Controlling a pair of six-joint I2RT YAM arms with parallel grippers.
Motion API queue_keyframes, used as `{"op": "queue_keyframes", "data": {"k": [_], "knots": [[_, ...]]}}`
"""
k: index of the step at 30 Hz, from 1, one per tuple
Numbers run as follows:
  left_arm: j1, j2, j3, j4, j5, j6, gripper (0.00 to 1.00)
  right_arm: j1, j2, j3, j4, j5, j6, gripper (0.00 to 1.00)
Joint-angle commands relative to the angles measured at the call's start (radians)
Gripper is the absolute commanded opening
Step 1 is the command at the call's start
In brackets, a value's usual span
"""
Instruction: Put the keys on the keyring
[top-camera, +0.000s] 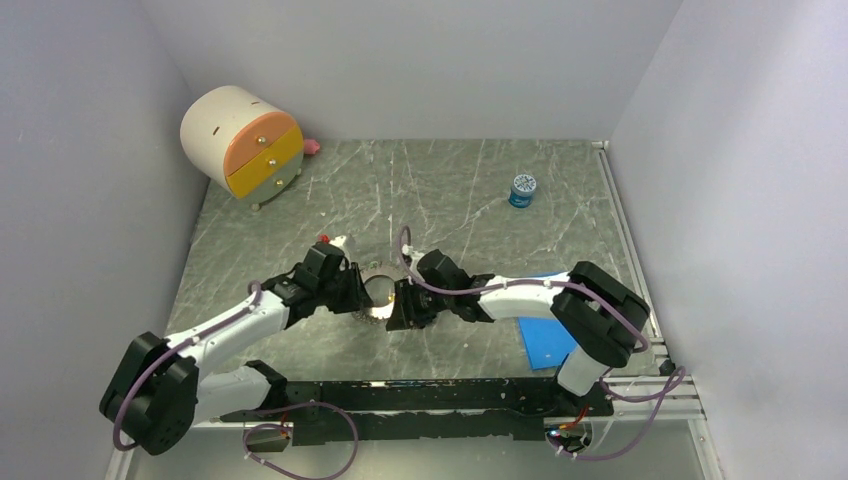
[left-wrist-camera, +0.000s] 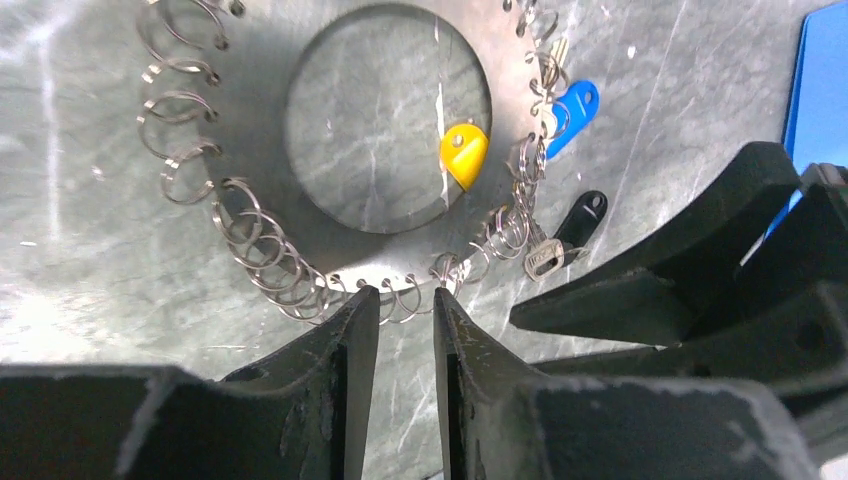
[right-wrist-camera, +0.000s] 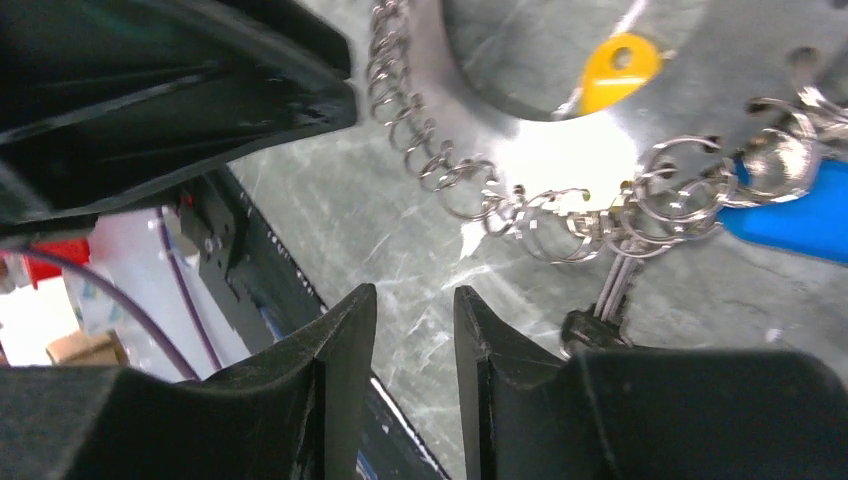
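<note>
The keyring (left-wrist-camera: 250, 140) is a flat silvery hoop lying on the table, its rim hung with small split rings (left-wrist-camera: 270, 260). Yellow (left-wrist-camera: 463, 152), blue (left-wrist-camera: 573, 108) and black (left-wrist-camera: 583, 215) key heads sit along its right side. My left gripper (left-wrist-camera: 405, 295) is at the hoop's near rim, jaws a narrow gap apart with one small split ring lying between the tips. My right gripper (right-wrist-camera: 414, 292) hovers just off the rim (right-wrist-camera: 470, 120), jaws apart over bare table. The black key (right-wrist-camera: 590, 325) lies beside its right finger. From above, both grippers (top-camera: 358, 290) (top-camera: 400, 305) flank the keyring (top-camera: 376, 268).
A round white cabinet with orange and yellow drawers (top-camera: 243, 140) stands at the back left, and a small blue jar (top-camera: 522, 189) at the back right. A blue sheet (top-camera: 548, 340) lies under the right arm. A small red and white part (top-camera: 335, 241) sits on the left gripper.
</note>
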Motion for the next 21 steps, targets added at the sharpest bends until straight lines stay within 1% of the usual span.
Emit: {"op": "queue_keyframes", "data": {"k": [1,4,8,10,14,15,17,18,21], "knots": [[-0.001,-0.064,0.049,-0.067,-0.102,0.039,0.32,-0.001,0.015,-0.047,0.119,0.155,0.159,0.38],[0.000,-0.083,0.045,-0.055,-0.113,0.031,0.33,-0.001,0.024,-0.079,0.175,0.199,0.197,0.38],[0.001,-0.077,0.053,-0.055,-0.119,0.036,0.33,-0.002,0.046,-0.070,0.181,0.240,0.205,0.35],[0.002,-0.067,0.059,-0.059,-0.117,0.044,0.32,-0.002,0.054,-0.077,0.213,0.239,0.219,0.28],[0.002,-0.056,0.062,-0.063,-0.114,0.051,0.33,-0.003,0.075,-0.079,0.265,0.237,0.256,0.25],[0.000,-0.055,0.059,-0.062,-0.115,0.051,0.33,-0.003,0.083,-0.079,0.273,0.241,0.266,0.20],[0.000,-0.058,0.059,-0.065,-0.118,0.051,0.32,-0.004,0.095,-0.086,0.291,0.253,0.289,0.14],[0.001,-0.060,0.057,-0.063,-0.119,0.051,0.32,-0.004,0.098,-0.090,0.304,0.256,0.299,0.08],[0.001,-0.070,0.053,-0.059,-0.118,0.047,0.32,-0.005,0.109,-0.091,0.320,0.266,0.309,0.07]]}}
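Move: The split rings bunched on the keyring's near-right rim lie about 4 cm ahead of the right hand point, neither left nor right of it, and 4 below. Counted from that hand, the yellow tag in the disc's hole is about 7 ahead and 1 right, the blue tag 7 ahead and 5 right, the black key 4 ahead and 6 right. From the left hand those rings lie roughly 6 cm right, level fore and aft, 4 below. The bunched rings on the keyring's near-right rim are what the right hand goes down to: it travels some 5 cm forward and down, turning about 20 degrees clockwise, and its part-open fingers close almost shut around ring wire at the tips. The empty left hand eases about 2 cm left, forward and up beside the rim, its opening unchanged. ##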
